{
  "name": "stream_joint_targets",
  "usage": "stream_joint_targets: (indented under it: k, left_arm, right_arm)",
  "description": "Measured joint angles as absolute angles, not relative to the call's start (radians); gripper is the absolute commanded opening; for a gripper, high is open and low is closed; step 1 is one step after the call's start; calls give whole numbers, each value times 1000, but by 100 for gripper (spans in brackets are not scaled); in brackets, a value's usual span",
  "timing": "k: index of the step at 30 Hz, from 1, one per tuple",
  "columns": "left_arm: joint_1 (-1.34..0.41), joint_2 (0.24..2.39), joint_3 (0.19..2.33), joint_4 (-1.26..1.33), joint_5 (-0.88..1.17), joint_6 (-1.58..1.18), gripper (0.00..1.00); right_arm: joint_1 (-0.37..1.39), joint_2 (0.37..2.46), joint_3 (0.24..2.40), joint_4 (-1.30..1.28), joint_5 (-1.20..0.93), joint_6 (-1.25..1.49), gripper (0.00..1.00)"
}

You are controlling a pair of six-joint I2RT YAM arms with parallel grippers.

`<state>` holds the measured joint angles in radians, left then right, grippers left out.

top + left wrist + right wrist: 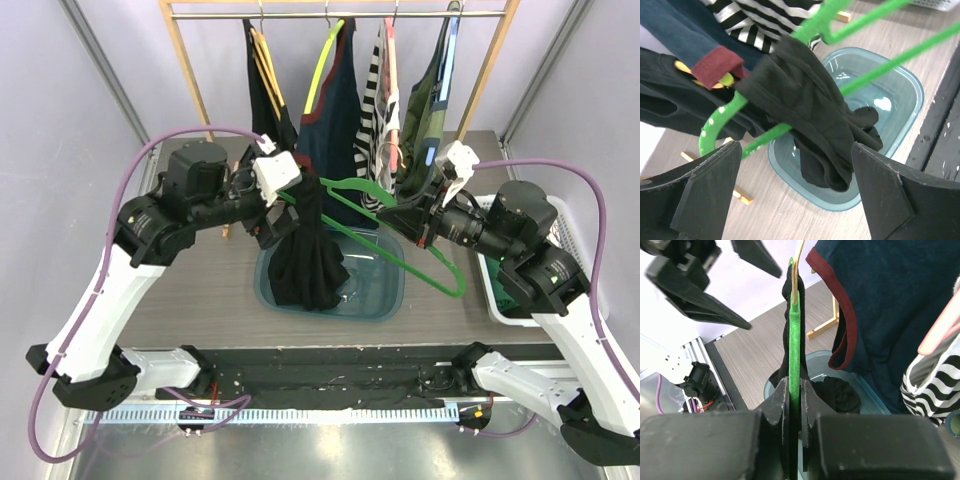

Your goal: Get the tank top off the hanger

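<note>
A black tank top (310, 255) drapes over the left end of a green hanger (425, 265), and its lower end droops into a teal bin (385, 295). My right gripper (408, 215) is shut on the hanger near its hook; in the right wrist view the green bar (795, 335) runs straight out from between the closed jaws of that gripper (795, 400). My left gripper (290, 205) stands open beside the top of the cloth. In the left wrist view its wide-apart fingers (705, 190) frame the tank top (810, 110) and the hanger (870, 70) without touching them.
Behind stands a wooden clothes rack (190, 80) with several hung garments, among them a navy top with red trim (335, 110) and a striped one (378, 110). A white basket (560, 215) sits at the right table edge. The rack's wooden feet stand on the table.
</note>
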<state>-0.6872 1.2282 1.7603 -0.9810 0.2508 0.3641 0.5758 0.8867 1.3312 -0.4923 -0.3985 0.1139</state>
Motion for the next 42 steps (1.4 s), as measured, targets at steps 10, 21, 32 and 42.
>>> stream_joint_targets:
  k: [10,21,32,42]
  left_arm:
    - [-687,1309,1787,-898,194,263,70]
    - [-687,1340,1790,-872,225,192,4]
    - [-694,1368,1837,-873,190,189,0]
    - [-625,1275,1847,-876,152,220,0]
  right_arm:
    - [574,888,1301,-474,-405,135,1]
    - [574,875,1281,-445,-418,162,1]
    - [572,867,1273,-427,-401,179,1]
    - [572,766,1251,-472,-383,165,1]
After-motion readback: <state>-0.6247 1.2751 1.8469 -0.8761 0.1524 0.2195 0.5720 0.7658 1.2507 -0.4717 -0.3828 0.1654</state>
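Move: The tank top's black bunched upper part, still looped over the hanger's left end, is about 4 cm ahead of the wide-open left hand, 5 cm to its right and barely below. The green hanger's middle is some 17 cm right and 2 cm back at nearly that height; the navy top on the rack hangs roughly 20 cm ahead and 9 cm right. From the right hand, which already pinches the hanger, the bunch lies about 15 cm left and 5 cm ahead. The left hand reaches about 4 cm forward and 3.5 cm to the right into the bunched cloth, its wide-open fingers closing fully to pinch the edge near the hanger's tip, then keeps that grip while pulling about 4.5 cm left and 4 cm up. The right hand keeps its pinch on the hanger and holds it nearly in place until, as the left pulls, it draws the hanger some 2 cm back and 2 cm to the right, away from the left hand. ##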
